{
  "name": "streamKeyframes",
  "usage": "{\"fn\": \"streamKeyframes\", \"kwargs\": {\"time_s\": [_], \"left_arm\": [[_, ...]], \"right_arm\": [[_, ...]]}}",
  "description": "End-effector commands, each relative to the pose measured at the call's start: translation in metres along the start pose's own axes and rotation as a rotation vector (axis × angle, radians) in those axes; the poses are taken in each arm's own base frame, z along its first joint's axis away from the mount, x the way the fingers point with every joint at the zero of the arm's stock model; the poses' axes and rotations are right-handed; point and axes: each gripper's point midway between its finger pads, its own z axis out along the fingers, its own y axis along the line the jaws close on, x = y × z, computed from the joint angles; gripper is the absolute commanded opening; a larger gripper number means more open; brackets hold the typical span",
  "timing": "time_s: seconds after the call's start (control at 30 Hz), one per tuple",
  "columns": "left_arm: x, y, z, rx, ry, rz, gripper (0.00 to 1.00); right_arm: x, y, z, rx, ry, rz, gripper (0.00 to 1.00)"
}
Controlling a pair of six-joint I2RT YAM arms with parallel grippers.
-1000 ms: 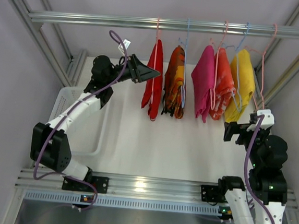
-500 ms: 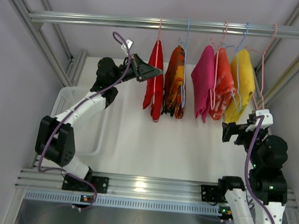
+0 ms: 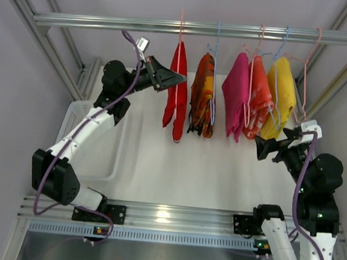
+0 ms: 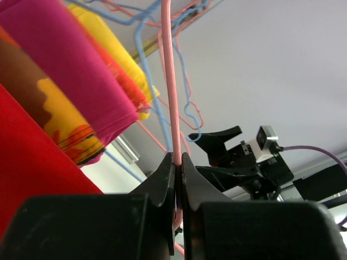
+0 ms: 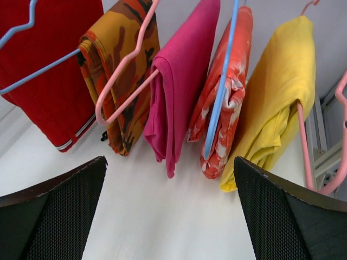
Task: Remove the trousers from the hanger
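Observation:
The plain red trousers (image 3: 177,97) hang on a pink hanger (image 3: 179,57) from the rail, at the left of the row. The orange, black and yellow patterned trousers (image 3: 202,96) hang just to their right on a blue hanger. My left gripper (image 3: 179,79) is shut on the pink hanger's wire (image 4: 172,97) above the red trousers (image 4: 32,162). My right gripper (image 3: 261,147) is open and empty, low at the right, facing the row. In the right wrist view the red trousers (image 5: 54,81) and the patterned trousers (image 5: 122,70) show at the left.
A magenta cloth (image 3: 235,93), an orange-white cloth (image 3: 260,98) and a yellow cloth (image 3: 282,94) hang to the right on the metal rail (image 3: 110,23). A white basket (image 3: 77,118) lies on the table under my left arm. Frame posts stand at both sides.
My left gripper has closed on the pink hanger and shifted it slightly left and up, so its hook now pokes above the rail. My right gripper has turned left toward the hanging clothes.

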Motion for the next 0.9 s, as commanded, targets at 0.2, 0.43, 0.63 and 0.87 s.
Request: {"fn": "streamKeyframes", "kwargs": {"time_s": [0.2,0.43,0.63,0.87], "left_arm": [[-0.013,-0.134,-0.038,0.262,-0.102,0.303,0.0],[0.026,-0.12,-0.052,0.209,-0.035,0.38,0.0],[0.051,-0.119,-0.062,0.177,0.0,0.431,0.0],[0.052,-0.124,-0.073,0.136,-0.015,0.452,0.0]], "right_arm": [[-0.054,0.027,0.007,-0.162,-0.162,0.05,1.0],[-0.103,0.07,-0.001,-0.424,-0.292,0.262,0.95],[-0.132,0.09,0.005,-0.588,-0.25,0.462,0.79],[-0.178,0.118,0.022,-0.702,-0.302,0.529,0.73]]}}
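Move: Gripped by the left hand at its near shoulder, the pink hanger carries the red trousers, whose middle is about 8 cm ahead of that hand and 13 cm below it. The rail runs some 9 cm ahead and 10 cm above; the camouflage trousers hang level with the red ones, 8 cm to their right. From the open right hand the red trousers are roughly 21 cm ahead, 26 cm left and 5 cm lower; the magenta trousers, 21 cm ahead, 8 cm left, same height. Raising the held hanger about 4 cm to clear the rail, the left hand then draws it back some 12 cm towards the base, sinking to its first height and tilting slightly, its pinch kept. Meanwhile the right hand climbs and swings left towards the red trousers, about 12 cm each way, rolling its left side up, turning some 35 degrees counter-clockwise and narrowing its fingers to three quarters open. ##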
